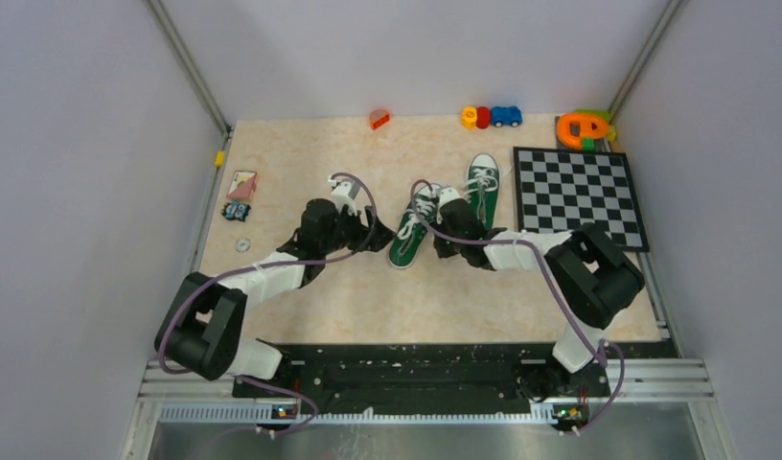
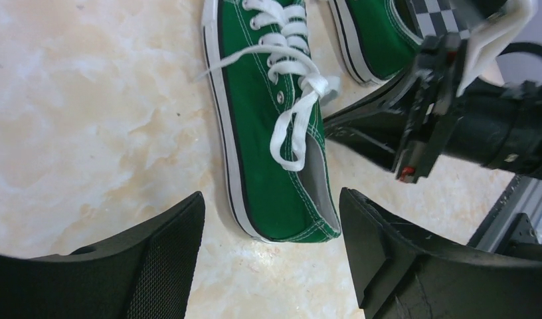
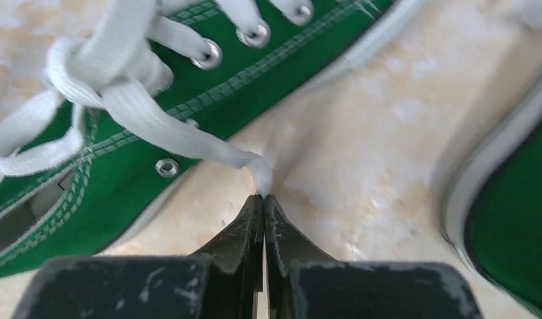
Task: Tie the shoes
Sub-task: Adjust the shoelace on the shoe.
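Two green shoes with white soles and laces lie mid-table. The near shoe (image 1: 409, 235) points away from the arms, and the second shoe (image 1: 482, 185) lies to its right. My right gripper (image 3: 263, 197) is shut on the end of a white lace (image 3: 163, 126) coming off the near shoe's (image 3: 268, 60) knot. It sits low over the table between the two shoes (image 3: 514, 226). My left gripper (image 2: 271, 199) stands open to the left of the near shoe and holds nothing. The right gripper (image 2: 361, 133) shows at that shoe's right side.
A checkerboard mat (image 1: 579, 196) lies at the right. Toy cars (image 1: 491, 117), an orange and green toy (image 1: 584, 126) and a small orange piece (image 1: 379, 119) line the far edge. A card (image 1: 241, 184) and small bits (image 1: 237, 211) sit at the left.
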Robot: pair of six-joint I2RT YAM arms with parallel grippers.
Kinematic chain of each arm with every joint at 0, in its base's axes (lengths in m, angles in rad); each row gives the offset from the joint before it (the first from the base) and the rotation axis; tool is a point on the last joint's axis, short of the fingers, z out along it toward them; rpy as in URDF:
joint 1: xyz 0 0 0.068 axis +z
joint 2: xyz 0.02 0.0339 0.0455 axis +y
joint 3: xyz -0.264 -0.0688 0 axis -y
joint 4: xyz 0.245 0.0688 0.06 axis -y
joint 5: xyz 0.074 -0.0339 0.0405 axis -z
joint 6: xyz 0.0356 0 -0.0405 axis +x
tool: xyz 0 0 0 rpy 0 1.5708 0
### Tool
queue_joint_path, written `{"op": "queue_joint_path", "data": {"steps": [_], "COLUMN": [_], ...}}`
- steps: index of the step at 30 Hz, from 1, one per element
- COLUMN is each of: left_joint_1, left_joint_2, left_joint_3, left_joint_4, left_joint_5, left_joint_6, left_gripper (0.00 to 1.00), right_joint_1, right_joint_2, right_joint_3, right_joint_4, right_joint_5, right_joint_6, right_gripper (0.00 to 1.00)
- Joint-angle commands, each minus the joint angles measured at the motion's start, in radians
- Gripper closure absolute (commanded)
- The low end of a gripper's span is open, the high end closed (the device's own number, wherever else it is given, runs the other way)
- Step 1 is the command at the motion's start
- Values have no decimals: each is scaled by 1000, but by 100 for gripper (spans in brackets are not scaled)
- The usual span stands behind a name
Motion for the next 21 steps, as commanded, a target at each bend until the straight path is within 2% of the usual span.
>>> {"op": "queue_joint_path", "data": {"steps": [1,5,8,14,18,21], "left_joint_1": [2,2,14,20,18,5], "left_joint_2": [42,29,20,78,175,218], "left_joint_3": [21,41,66,116,104,111], "left_joint_4": [47,-1,-53,-93,41,116], "left_joint_5": [79,83,71,141,186,204], "left_joint_6": [-67,-104,-93,-53,-120,-163], "left_gripper": [23,23,22,22,22,23], "right_joint_1": [-28,-41,-42,-43,-43,-43], "right_joint_2": [-188,-316,-367,-446,-431,-446], "right_joint_3": [110,379,546,662,731,718], "right_joint_4": [-276,-601,-765,-840,-910,-911], "right_joint_5": [101,181,306,403,370,330], "right_joint_6": [116,142,169,205,211,198], "right_gripper": [100,100,100,100,100,100]}}
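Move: My right fingers are already shut on a lace end; the lace knot it comes from lies about 5 cm to the left, level fore and aft and some 2 cm higher. The other shoe's middle is roughly 10 cm right and 8 cm ahead of that hand, the chessboard's about 30 cm right and 7 cm ahead. From my open left hand, the knot sits some 6 cm right, 1 cm ahead and 7 cm below. With fingers staying shut, my right hand yanks the lace end fast and steeply upward, about 32 cm, away from the knot and the shoe, drifting 8 cm right and swinging slightly forward and back again. The wrist turns some 25 degrees clockwise and tips up a little. My left hand stays wide open and empty, easing about 2 cm right and 2 cm down as it tips downward. ##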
